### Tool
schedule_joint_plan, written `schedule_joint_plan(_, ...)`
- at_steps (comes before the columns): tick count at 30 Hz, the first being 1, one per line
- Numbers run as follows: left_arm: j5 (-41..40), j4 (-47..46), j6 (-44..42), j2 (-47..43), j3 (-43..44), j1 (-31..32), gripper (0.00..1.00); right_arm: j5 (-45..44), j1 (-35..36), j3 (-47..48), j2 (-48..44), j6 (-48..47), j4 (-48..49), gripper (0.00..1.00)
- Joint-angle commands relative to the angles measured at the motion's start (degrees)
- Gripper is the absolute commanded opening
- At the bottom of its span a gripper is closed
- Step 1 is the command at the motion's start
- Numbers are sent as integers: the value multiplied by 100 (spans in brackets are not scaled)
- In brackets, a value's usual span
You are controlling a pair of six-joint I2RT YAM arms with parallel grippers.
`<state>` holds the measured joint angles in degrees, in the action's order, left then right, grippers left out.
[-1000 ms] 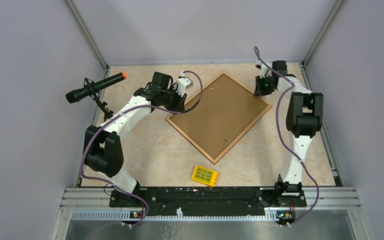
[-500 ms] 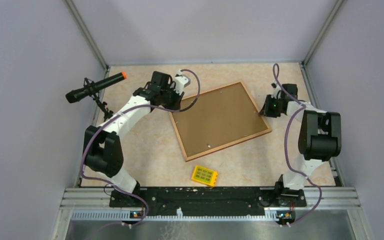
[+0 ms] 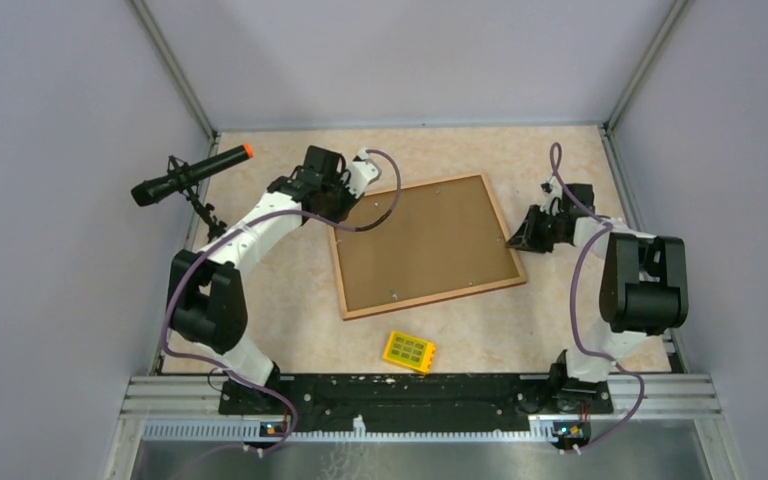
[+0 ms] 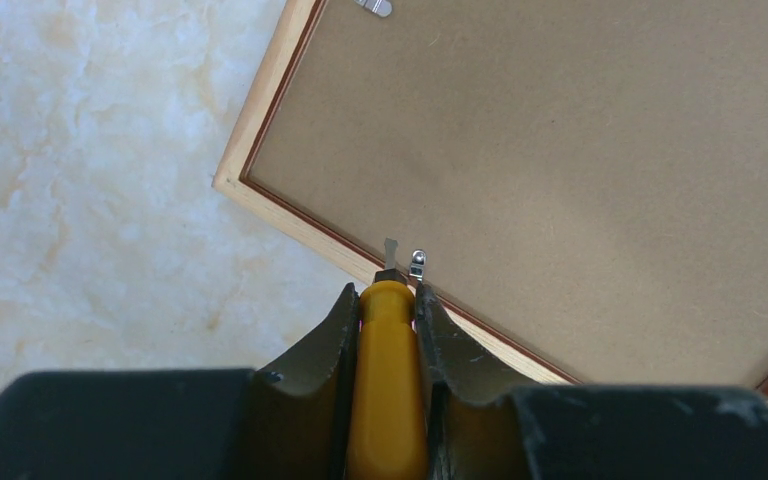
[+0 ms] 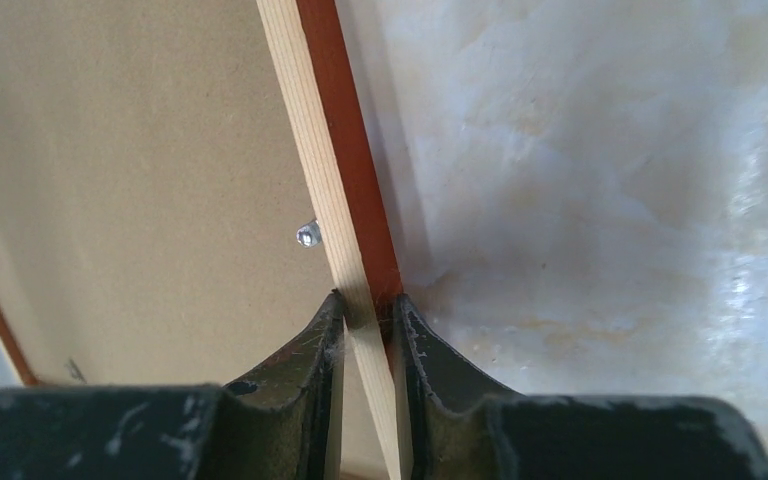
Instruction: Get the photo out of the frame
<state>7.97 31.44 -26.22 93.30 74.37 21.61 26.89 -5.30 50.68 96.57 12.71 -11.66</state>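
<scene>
The frame point(image 3: 420, 245) lies face down mid-table, its brown fibreboard back up inside a light wood rim. The photo is hidden beneath that back. My left gripper point(image 3: 346, 203) is at the frame's far left edge, shut on a yellow-handled tool point(image 4: 390, 380). The tool's metal tip rests by a small metal clip point(image 4: 417, 262) on the frame's rim point(image 4: 290, 215). My right gripper point(image 3: 513, 240) is at the frame's right edge. In the right wrist view that gripper point(image 5: 368, 300) is shut on the light wood rim point(image 5: 335, 180), beside another clip point(image 5: 308, 235).
A small yellow block point(image 3: 409, 351) lies near the front, below the frame. A black microphone point(image 3: 188, 175) on a stand is at the far left. Grey walls close in the table on three sides.
The frame has turned clockwise from a diamond pose to nearly square with the table. My right gripper came nearer along with the frame's right edge. The left gripper moved a little.
</scene>
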Motion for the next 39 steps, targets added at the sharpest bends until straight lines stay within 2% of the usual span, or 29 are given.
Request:
schedule_joint_plan(1,-438,11,-337,81,-93,-20,0,564,47,-215,-117,228,-181,0)
schedule_joint_plan(27,-938,-258,-508,448,-449,-17,0,861,47,-173,118,77,-177,0)
schedule_joint_plan(39,-126,360,-320,339,-298,-6,0,852,47,-146,180,69,-196,0)
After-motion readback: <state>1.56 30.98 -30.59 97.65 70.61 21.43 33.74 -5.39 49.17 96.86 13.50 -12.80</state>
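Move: The left hand holds an orange-handled flat tool; the left-edge metal clip on the back of the frame lies about 3 cm ahead of this hand, 1 cm right and 12 cm below. From the same hand, the frame's far-left corner is roughly 12 cm ahead and 3 cm left, and a far-edge clip some 13 cm ahead and 8 cm right. The right hand grips the right edge: the left-edge clip lies about 38 cm left and 1 cm ahead of it, another clip 3 cm ahead and 2 cm left. The left hand lowers the tool about 5 cm while shifting nearly 3 cm left and tilting some 10 degrees, its left side rising, so that the blade points more steeply down and its tip comes in beside the left-edge clip at the inner lip of the frame; the fingers keep their hold on the handle and the hand is nearly still after the descent. Meanwhile the right hand, still pinching the right edge, draws the frame about 2 cm left and 2 cm back, mostly early on, then holds it there. ##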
